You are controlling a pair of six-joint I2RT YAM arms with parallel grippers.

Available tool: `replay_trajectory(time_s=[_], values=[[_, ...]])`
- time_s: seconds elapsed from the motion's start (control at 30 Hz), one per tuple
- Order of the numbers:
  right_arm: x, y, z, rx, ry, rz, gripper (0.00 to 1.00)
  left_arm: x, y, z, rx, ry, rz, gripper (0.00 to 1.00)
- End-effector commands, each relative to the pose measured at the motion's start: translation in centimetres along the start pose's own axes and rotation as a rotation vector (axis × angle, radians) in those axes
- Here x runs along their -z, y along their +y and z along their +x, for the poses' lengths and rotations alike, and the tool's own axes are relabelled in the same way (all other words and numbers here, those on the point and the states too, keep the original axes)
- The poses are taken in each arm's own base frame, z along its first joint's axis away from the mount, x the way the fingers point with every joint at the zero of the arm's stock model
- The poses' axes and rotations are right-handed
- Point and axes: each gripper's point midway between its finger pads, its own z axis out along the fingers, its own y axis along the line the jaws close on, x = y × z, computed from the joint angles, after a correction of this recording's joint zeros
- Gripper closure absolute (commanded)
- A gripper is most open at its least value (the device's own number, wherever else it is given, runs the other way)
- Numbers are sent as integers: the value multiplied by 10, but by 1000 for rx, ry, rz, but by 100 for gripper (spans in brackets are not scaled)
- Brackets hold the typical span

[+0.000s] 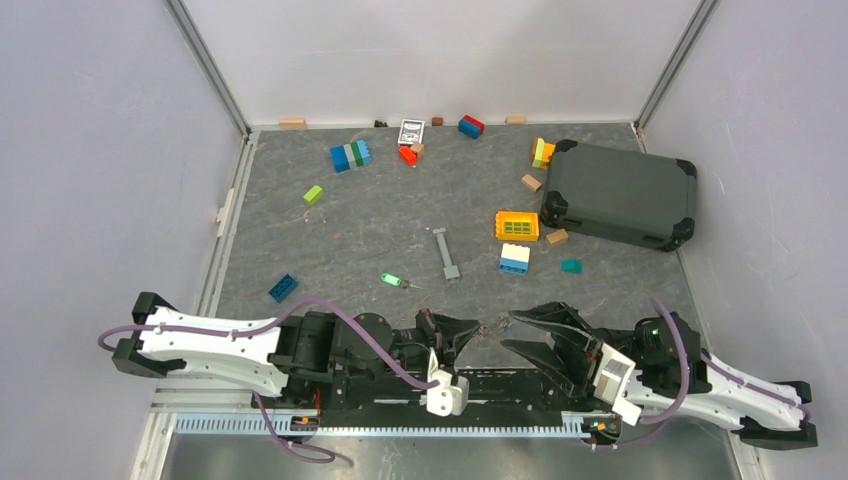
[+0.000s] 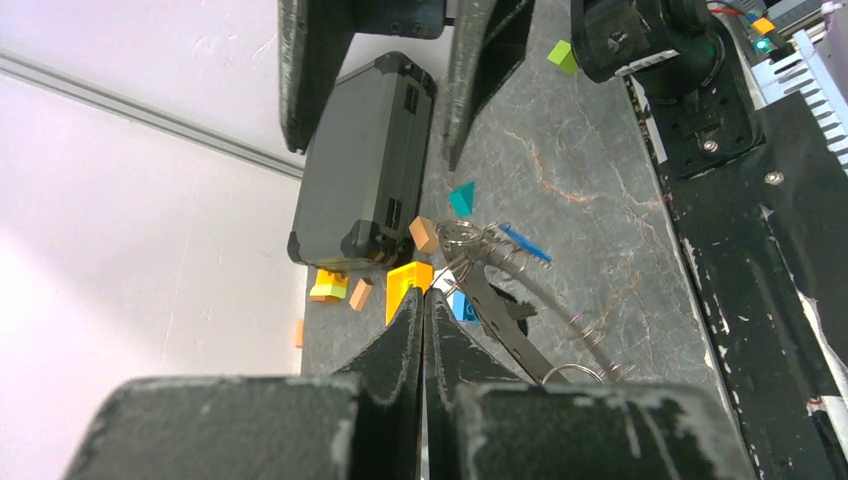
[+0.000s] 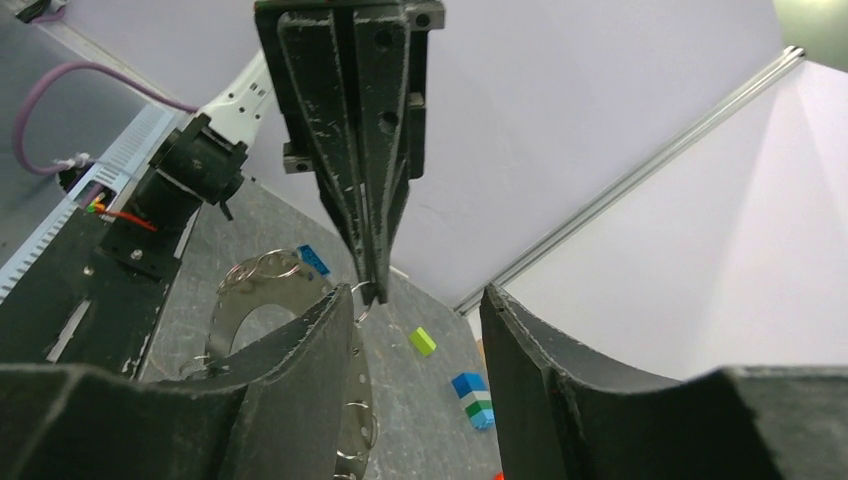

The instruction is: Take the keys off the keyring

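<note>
My left gripper [image 1: 478, 328] [image 2: 422, 293] is shut, and in the right wrist view its tip pinches a thin silver wire keyring [image 3: 364, 298]. A curved silver plate [image 3: 250, 300] with holes and several more wire rings hangs from that ring [image 2: 460, 240], high over the table's near edge between the two grippers. My right gripper [image 1: 510, 330] [image 3: 418, 295] faces the left one and stands open. Nothing lies between its fingers, and the plate is beside its left finger [image 3: 300, 350]. A key with a green head [image 1: 392, 281] lies loose on the table.
A long grey metal bar [image 1: 446, 254] lies mid-table. A dark case [image 1: 620, 193] sits at the right, with a yellow grid block [image 1: 517, 225] and a white-and-blue brick [image 1: 514, 258] beside it. Several toy bricks are scattered toward the back. A blue brick [image 1: 283, 288] lies at the left.
</note>
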Motion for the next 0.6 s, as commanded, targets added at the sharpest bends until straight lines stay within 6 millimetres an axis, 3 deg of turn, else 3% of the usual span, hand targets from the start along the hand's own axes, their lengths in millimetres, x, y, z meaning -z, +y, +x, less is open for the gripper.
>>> replay_trajectory(time_s=[0.0, 0.27, 0.57], values=[[-5, 16, 15, -21, 39, -60, 45, 12, 35, -23, -32, -61, -100, 98], [-23, 30, 36, -61, 97, -113, 58, 17, 38, -23, -29, -64, -116, 98], [-31, 18, 41, -93, 103, -31, 74, 19, 40, -23, -12, -68, -125, 98]])
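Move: The small wire ring hanging from the left fingertips lies about 5 cm to the right hand's left, 1 cm ahead and some 5 cm below. The left fingertips are 6 cm left, 1 cm ahead and 4 cm below; the round metal plate's middle is about 5 cm left, 1 cm back and 12 cm down. From the left hand, the ring is level ahead, 1 cm right and 1 cm below. Right hand sinks and moves left about 5 cm each to the small ring, half closing; left keeps hold, rising slightly. ##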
